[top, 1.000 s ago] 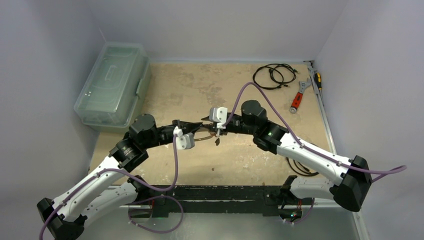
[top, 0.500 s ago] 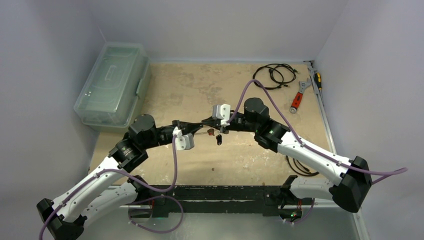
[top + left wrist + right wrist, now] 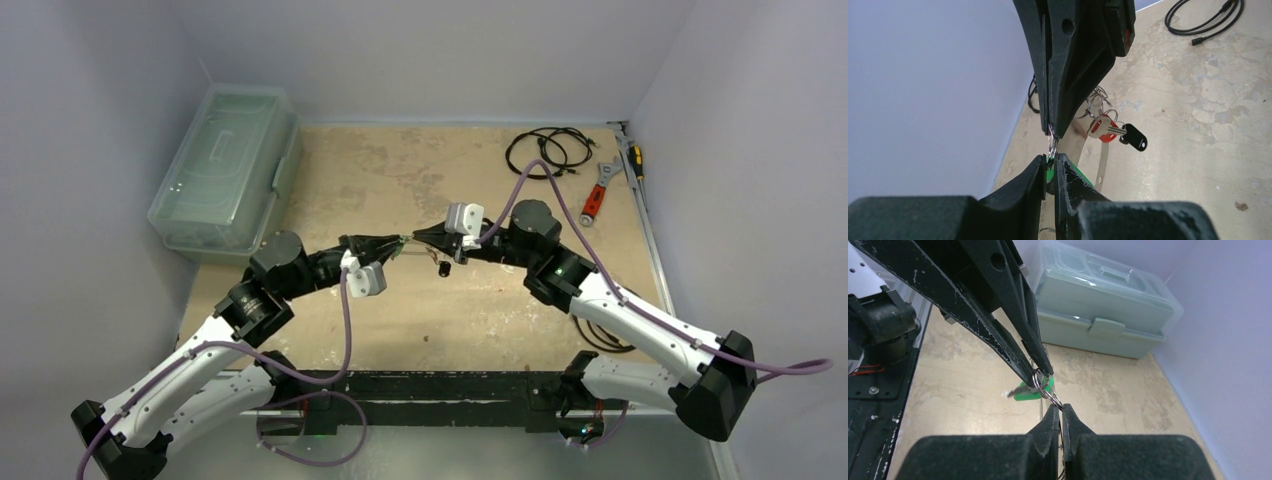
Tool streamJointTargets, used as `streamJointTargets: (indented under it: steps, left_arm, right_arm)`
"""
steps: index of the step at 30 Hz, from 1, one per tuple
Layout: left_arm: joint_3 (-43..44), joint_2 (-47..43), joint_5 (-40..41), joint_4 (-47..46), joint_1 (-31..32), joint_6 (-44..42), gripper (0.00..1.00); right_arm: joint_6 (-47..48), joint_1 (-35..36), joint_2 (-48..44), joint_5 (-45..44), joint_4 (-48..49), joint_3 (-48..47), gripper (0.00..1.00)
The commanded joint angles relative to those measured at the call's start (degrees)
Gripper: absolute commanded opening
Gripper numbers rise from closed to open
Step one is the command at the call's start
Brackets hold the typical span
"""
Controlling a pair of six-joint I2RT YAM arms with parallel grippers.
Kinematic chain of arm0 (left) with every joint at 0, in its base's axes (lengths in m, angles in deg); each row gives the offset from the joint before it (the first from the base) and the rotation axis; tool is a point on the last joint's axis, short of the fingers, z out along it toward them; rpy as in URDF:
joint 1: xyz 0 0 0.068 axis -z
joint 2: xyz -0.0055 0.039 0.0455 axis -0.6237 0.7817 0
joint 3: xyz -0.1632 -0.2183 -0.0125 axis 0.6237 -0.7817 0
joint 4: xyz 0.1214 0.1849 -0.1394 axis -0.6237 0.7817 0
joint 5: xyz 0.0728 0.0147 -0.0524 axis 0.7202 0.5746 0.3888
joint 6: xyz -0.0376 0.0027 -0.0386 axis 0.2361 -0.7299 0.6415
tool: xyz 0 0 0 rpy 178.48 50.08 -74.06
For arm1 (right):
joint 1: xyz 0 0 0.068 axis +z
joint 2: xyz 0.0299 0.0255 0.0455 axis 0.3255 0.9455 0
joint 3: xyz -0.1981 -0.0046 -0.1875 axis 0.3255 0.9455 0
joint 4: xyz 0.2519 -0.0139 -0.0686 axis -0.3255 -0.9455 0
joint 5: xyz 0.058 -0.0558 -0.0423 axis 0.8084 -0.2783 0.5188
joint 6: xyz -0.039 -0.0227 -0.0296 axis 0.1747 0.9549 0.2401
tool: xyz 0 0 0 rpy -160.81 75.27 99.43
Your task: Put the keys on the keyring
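Both grippers meet tip to tip above the middle of the table. In the left wrist view my left gripper point(image 3: 1050, 161) is slightly open around the green key point(image 3: 1049, 175), whose tag shows between the fingers. My right gripper point(image 3: 1058, 408) is shut on a small split ring point(image 3: 1045, 385) that links to the green key point(image 3: 1029, 391). Below them hangs the keyring point(image 3: 1103, 167), a flat silvery strip. A red key point(image 3: 1099, 127) and a black key point(image 3: 1135, 137) dangle from its rings. In the top view they show as a small dark cluster point(image 3: 443, 266) under the right gripper point(image 3: 418, 237).
A pale green plastic toolbox point(image 3: 228, 170) stands at the back left. Black cable coils point(image 3: 545, 150), a red-handled wrench point(image 3: 597, 195) and a screwdriver point(image 3: 635, 158) lie at the back right. The side walls are close by.
The right gripper has shut, swung up and shifted right, and its tips now meet the left gripper's. The hanging keys have moved up and right with it. The left gripper has risen slightly.
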Motion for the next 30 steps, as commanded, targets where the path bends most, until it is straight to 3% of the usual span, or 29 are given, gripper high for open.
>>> streamJointTargets:
  steps: [1, 9, 13, 17, 30]
  left_arm:
    - [-0.42, -0.13, 2.75, -4.19, -0.18, 0.64, 0.13]
    - [-0.14, 1.48, 3.78, -4.37, -0.17, 1.34, 0.16]
    - [0.17, 2.64, 2.61, -3.75, -0.19, 1.27, 0.31]
    - [0.42, 3.05, 1.76, -3.73, -0.15, 1.56, 0.38]
    - [-0.49, 3.29, -0.21, -7.81, -0.15, 4.72, 0.33]
  right_arm:
    - [-1.95, -0.23, -3.29, -3.01, 7.29, 1.47, 0.00]
    - [-2.61, -0.31, -3.74, -3.44, 8.89, 2.09, 0.00]
    - [-2.81, -0.27, -3.58, -4.29, 9.57, 2.09, 0.00]
    - [-3.12, -0.29, -2.98, -4.55, 9.66, 1.92, 0.00]
    - [-3.48, -0.23, -1.46, -5.94, 9.85, 1.91, 0.00]
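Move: Just beyond the left fingertips, about 1 cm to their right and level, is the split ring, pinched by the right hand from the other side, so it lies about 1 cm left of that hand. The green key hangs some 2 cm back of, 1 cm left of and 2 cm below the left hand. From the right hand, the red key hangs about 3 cm back, 4 cm right and 4 cm down; the black tag is some 5 cm back, 6 cm right and 5 cm below. Spreading from a narrow gap to about a third open, the left fingers part around the split ring while the hand eases forward roughly 1.5 cm, bobbing up, down and up again, then edging right. The right hand keeps its closed pinch on the ring and carries it about 1 cm right and up, rolling slightly, then 1 cm forward, sinking a little at the end. ##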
